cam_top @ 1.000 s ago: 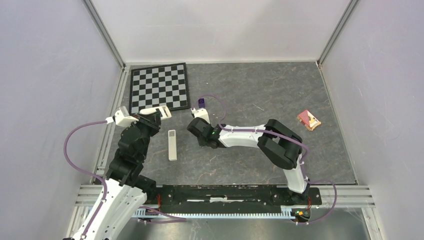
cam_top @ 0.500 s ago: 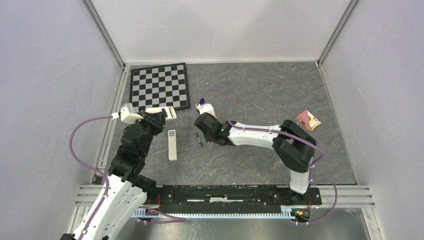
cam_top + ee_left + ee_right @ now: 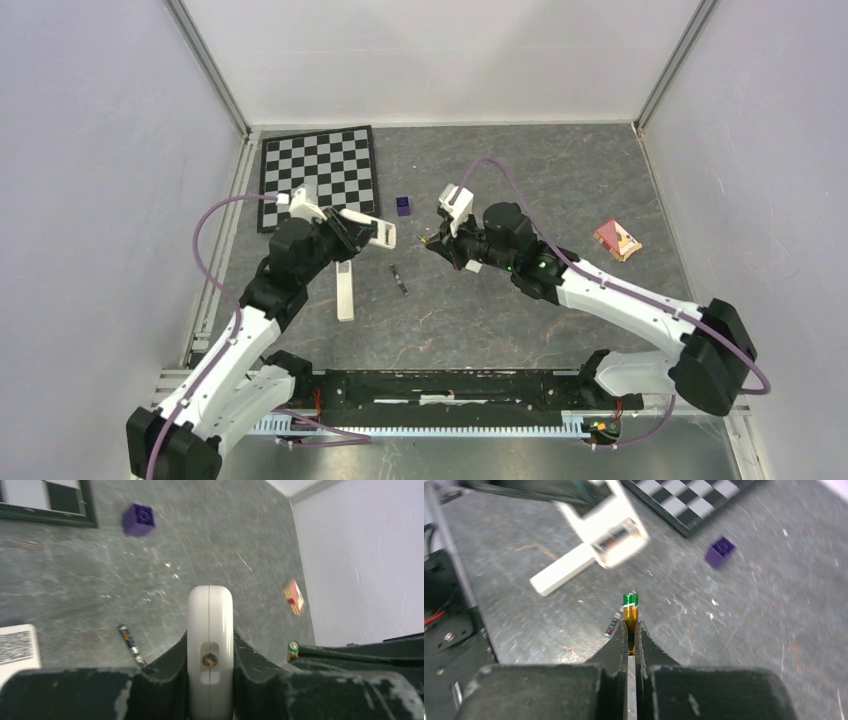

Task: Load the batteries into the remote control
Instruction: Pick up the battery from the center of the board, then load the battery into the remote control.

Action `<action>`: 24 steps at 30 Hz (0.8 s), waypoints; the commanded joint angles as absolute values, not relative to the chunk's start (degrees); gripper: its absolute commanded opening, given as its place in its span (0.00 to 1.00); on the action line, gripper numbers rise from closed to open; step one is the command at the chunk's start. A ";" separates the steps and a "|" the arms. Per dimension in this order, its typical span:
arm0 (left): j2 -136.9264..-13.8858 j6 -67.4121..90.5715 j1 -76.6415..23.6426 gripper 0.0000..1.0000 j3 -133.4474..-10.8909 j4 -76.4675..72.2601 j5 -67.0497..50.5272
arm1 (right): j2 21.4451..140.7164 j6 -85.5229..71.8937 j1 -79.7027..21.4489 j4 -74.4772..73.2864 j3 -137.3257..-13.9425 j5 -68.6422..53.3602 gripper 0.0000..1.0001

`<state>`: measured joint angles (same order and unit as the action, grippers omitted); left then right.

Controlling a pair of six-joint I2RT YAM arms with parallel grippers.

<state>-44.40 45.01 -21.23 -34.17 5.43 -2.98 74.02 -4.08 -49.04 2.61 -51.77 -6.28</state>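
My left gripper (image 3: 347, 228) is shut on the white remote control (image 3: 368, 232), held off the table and pointing right. The remote's rounded end with a metal contact (image 3: 210, 625) sticks out between the jaws. Its open battery bay (image 3: 616, 537) faces my right gripper (image 3: 436, 240). That gripper is shut on one of the batteries (image 3: 630, 611), gold with a green tip, a short way right of the remote's end. The green tip also shows in the left wrist view (image 3: 292, 647). The other battery (image 3: 399, 280) lies on the table below and between the grippers (image 3: 131, 645).
A long white bar with a grey label (image 3: 345, 292) lies on the table under the left arm. A purple cube (image 3: 403, 206) sits behind the grippers, a chessboard (image 3: 318, 175) at the back left, and a red packet (image 3: 618, 240) at the right.
My right gripper closed on a battery, lifted it and swung right and back. The left arm carried the remote right, toward the middle. The second battery came into view on the table.
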 commanded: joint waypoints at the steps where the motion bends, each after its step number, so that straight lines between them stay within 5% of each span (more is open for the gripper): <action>1: -50.50 42.91 -20.68 0.02 -40.22 1.76 -20.12 | 69.23 8.24 -48.03 8.32 -51.10 -21.72 0.00; 13: -63.75 42.22 -17.67 0.02 -49.90 6.06 -58.27 | 64.36 29.23 -47.44 7.51 -52.33 -36.77 0.00; 24: -67.38 45.50 -17.49 0.02 -49.60 9.88 -67.40 | 70.67 45.45 -46.55 -17.08 -63.39 -41.36 0.00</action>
<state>-67.26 44.23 -17.80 -48.16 9.19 -61.32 69.49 37.63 -46.74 -7.09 -60.03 -37.98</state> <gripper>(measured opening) 0.282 0.022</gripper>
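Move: The right hand already holds the orange-green battery; the compartment at the held remote control's near end lies about 9 cm to its left, 1 cm ahead and about level. On the table some 19 cm below it, a dark battery lies 8 cm left and 2 cm ahead, and the white cover 10 cm right and 6 cm ahead. From the left hand, already gripping the remote, the orange-green battery is about 12 cm right and 2 cm back. Rightward, then curving back towards the bases, the left hand carries the remote control some 9 cm right and 7 cm back, swinging it about 50 degrees clockwise until its fingers point right. The right hand lifts the battery about 7.5 cm while drawing back 5 cm, swinging counter-clockwise and rolling until its fingers point left over the remote. Both keep their grips. ##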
